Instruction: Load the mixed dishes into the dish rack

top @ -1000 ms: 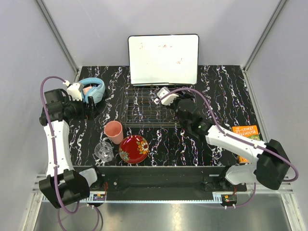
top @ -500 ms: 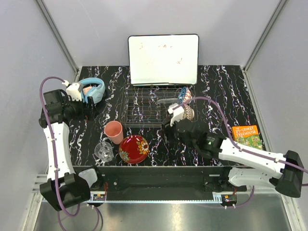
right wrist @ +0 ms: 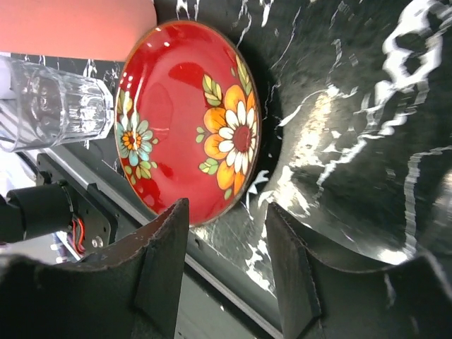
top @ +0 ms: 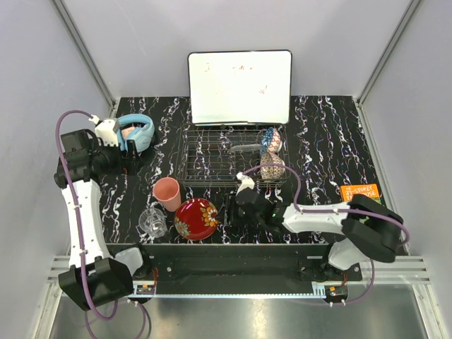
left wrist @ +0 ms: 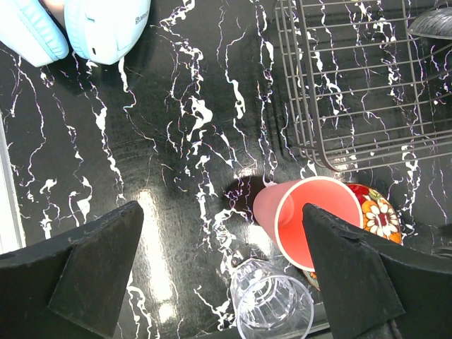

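The dish rack [top: 212, 157] stands mid-table and holds the blue patterned bowl [top: 269, 139], the beige patterned bowl [top: 272, 168] and the clear glass dish [top: 244, 148]. The pink cup [top: 168, 193], clear glass mug [top: 152, 222] and red floral plate [top: 197, 218] sit on the table in front of it. My right gripper [top: 230, 211] is low and just right of the plate. In the right wrist view it [right wrist: 226, 247] is open and empty at the edge of the plate [right wrist: 187, 120]. My left gripper [top: 130, 159] is open and empty, high above the cup [left wrist: 311, 219] and mug [left wrist: 272, 304].
Light-blue headphones [top: 135, 131] lie at the far left, next to my left arm. A white whiteboard [top: 240, 86] stands behind the rack. An orange book [top: 360, 194] lies at the right. The table's front edge runs just beyond the plate.
My right arm has swung from over the rack down to the near side, next to the red plate. The two bowls now show in the rack's right end. The left arm has barely moved.
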Tool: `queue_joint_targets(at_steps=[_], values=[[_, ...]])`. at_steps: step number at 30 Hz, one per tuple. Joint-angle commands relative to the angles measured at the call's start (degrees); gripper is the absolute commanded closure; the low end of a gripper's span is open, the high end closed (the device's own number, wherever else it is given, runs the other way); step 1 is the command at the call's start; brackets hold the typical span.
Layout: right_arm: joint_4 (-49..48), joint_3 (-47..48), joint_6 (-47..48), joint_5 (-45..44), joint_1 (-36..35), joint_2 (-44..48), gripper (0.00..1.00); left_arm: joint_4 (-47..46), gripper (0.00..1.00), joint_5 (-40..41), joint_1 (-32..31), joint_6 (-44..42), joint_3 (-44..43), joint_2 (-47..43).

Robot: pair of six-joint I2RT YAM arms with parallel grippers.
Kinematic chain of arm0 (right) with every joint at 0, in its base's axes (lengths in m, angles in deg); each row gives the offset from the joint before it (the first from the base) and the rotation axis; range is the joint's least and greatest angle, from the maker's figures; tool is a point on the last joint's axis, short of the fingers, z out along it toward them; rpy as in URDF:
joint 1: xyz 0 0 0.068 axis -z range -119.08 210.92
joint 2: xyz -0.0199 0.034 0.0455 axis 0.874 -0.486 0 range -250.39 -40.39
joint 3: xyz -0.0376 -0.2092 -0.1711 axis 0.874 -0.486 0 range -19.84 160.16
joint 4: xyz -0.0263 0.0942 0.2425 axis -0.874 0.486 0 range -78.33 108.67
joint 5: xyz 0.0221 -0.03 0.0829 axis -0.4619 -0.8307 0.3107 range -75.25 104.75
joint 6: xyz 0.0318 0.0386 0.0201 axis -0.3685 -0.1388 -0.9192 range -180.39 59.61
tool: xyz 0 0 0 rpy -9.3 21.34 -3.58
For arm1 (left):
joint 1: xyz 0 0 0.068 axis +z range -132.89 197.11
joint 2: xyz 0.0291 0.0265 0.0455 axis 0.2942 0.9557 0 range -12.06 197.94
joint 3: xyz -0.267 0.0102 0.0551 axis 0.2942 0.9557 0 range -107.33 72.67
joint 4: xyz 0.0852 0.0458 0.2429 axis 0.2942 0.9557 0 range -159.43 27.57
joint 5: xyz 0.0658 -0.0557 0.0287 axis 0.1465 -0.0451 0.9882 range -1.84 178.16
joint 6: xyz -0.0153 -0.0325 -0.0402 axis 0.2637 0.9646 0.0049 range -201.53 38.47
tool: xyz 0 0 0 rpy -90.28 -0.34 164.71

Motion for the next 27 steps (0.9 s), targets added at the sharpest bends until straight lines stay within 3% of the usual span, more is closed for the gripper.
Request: queue_joint_targets(at_steps=[1, 15, 21, 27], values=[[-11.5, 0.3, -5.3, 3.0, 1.1, -5.9, 0.44, -0.3, 0.01, 0.5, 0.3, -1.4, -3.4, -0.6], [-16.1, 1.6, -7.6, 8.4, 3.6, -18.7, 0.51, 0.4, 0.01, 1.2, 0.3, -2.4, -3.5, -1.6], [-14.7, 3.6, -8.1, 10.0, 3.3, -20.8, 0.67, 0.6, 0.01, 1.5, 0.3, -3.0, -3.6, -1.8], [-10.4, 5.1, -7.5, 7.3, 0.3, -19.6, 0.97, 0.7, 0.01, 1.5, 0.3, -3.2, -4.0, -1.5]])
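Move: The red plate I am going for has its middle about 10 cm to my right hand's left, roughly level with it front to back and some 6 cm below. The pink cup stands about 7 cm to the left of the plate's middle and 7 cm farther out. The clear glass is some 13 cm to the left of the plate's middle. From my left hand, the plate lies about 18 cm to the right, 11 cm back and 21 cm below. I lower my open right hand by some 5 cm onto the near-hand, right rim of the red plate, dropping first, then sliding about 4 cm left as the fingers tip roughly 10 degrees steeper. Late on, I close the fingers across the rim, one inside the plate and one outside, and pinch it. ##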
